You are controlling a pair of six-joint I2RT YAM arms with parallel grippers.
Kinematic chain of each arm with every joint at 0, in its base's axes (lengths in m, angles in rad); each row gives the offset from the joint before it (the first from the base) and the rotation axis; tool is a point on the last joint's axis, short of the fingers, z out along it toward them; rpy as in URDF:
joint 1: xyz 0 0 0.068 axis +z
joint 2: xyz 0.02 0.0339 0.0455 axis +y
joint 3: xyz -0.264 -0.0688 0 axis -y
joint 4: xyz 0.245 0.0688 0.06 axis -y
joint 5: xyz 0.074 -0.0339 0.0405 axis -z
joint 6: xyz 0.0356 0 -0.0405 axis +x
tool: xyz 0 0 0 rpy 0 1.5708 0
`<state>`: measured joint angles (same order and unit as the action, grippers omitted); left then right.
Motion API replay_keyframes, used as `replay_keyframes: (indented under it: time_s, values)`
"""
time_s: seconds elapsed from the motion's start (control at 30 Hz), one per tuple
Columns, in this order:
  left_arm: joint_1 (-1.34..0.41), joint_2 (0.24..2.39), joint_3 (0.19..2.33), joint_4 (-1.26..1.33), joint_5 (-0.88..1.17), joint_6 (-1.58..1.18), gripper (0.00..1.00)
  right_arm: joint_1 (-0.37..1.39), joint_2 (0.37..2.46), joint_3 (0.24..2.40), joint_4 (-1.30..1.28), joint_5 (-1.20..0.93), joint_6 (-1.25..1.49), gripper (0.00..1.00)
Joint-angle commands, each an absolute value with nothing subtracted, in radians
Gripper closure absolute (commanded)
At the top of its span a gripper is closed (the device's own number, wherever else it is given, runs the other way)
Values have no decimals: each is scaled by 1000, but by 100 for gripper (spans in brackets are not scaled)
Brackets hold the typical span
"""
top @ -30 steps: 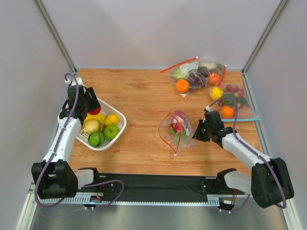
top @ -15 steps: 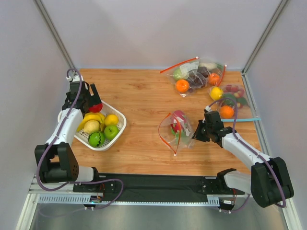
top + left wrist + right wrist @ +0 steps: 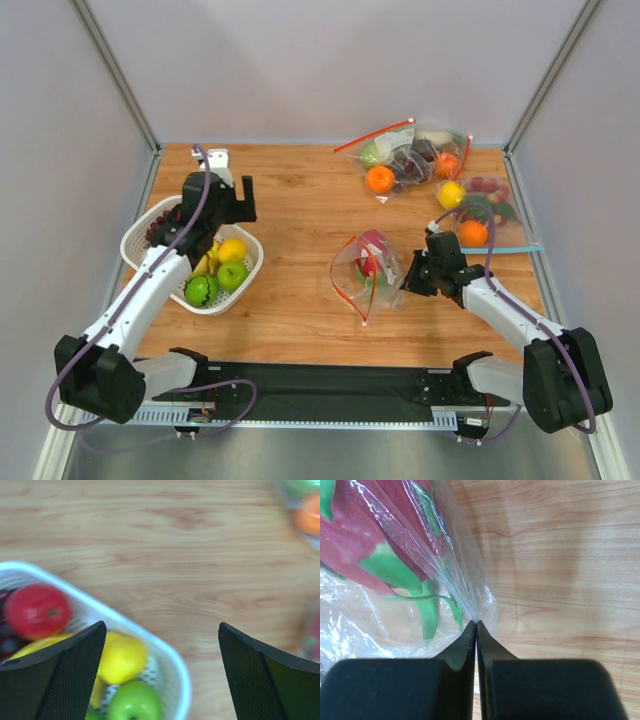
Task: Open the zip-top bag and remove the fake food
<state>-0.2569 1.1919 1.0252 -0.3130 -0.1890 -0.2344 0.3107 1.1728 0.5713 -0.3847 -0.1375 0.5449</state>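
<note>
The zip-top bag (image 3: 365,270) lies mid-table, its red-orange strip gaping open toward the left. Inside it lies a pink fruit with green tips (image 3: 360,540). My right gripper (image 3: 476,622) is shut on the bag's right-hand corner, and the plastic bunches at its fingertips (image 3: 407,283). My left gripper (image 3: 160,675) stands wide open with nothing between its fingers. It hovers over the far right rim of the white basket (image 3: 250,268). A round red fruit (image 3: 37,611), a yellow lemon (image 3: 122,657) and dark grapes (image 3: 160,228) lie in the basket.
Green apples (image 3: 232,274) also sit in the basket. At the back right lie a red-strip bag with an orange and grapes (image 3: 410,155) and a teal-strip bag of fruit (image 3: 480,215). Grey walls enclose the table on three sides.
My left gripper has opened wide and let go of the red fruit, which now lies in the basket. The arm has swung right across the basket. The right arm has not moved.
</note>
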Motion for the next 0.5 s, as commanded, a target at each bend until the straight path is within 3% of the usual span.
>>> replay_keyframes:
  time_s: [0.0, 0.23, 0.4, 0.47]
  values:
    - [-438, 1128, 1000, -272, -111, -207, 2, 307, 1172, 606, -364, -144, 532, 100]
    - [-784, 1126, 913, -169, 74, -342, 9, 308, 1177, 612, -370, -144, 532, 100]
    - [-867, 1175, 885, -89, 135, -480, 32, 307, 1166, 611, -380, -140, 531, 100]
    - [-871, 1216, 879, -48, 160, -511, 34, 307, 1167, 609, -379, -144, 531, 100]
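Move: The open bag lies about 32 cm to my left hand's right, 11 cm back and 17 cm below. Nearly under that hand in the basket is the lemon, 4 cm back and 1 cm left; the tomato sits 3 cm ahead and 8 cm left. The loose-looking orange by the far bags is about 12 cm ahead and 38 cm right. My right hand has the bag's middle some 8 cm left and 3 cm ahead, about level. I swing my empty left hand away from the basket, right and back towards the open bag, some 28 cm, ending only slightly lower. On the way I turn it about 45 degrees clockwise so the fingers face the mouth, and narrow them from wide open to roughly two-thirds. My right hand stays put and keeps its pinch on the bag. ##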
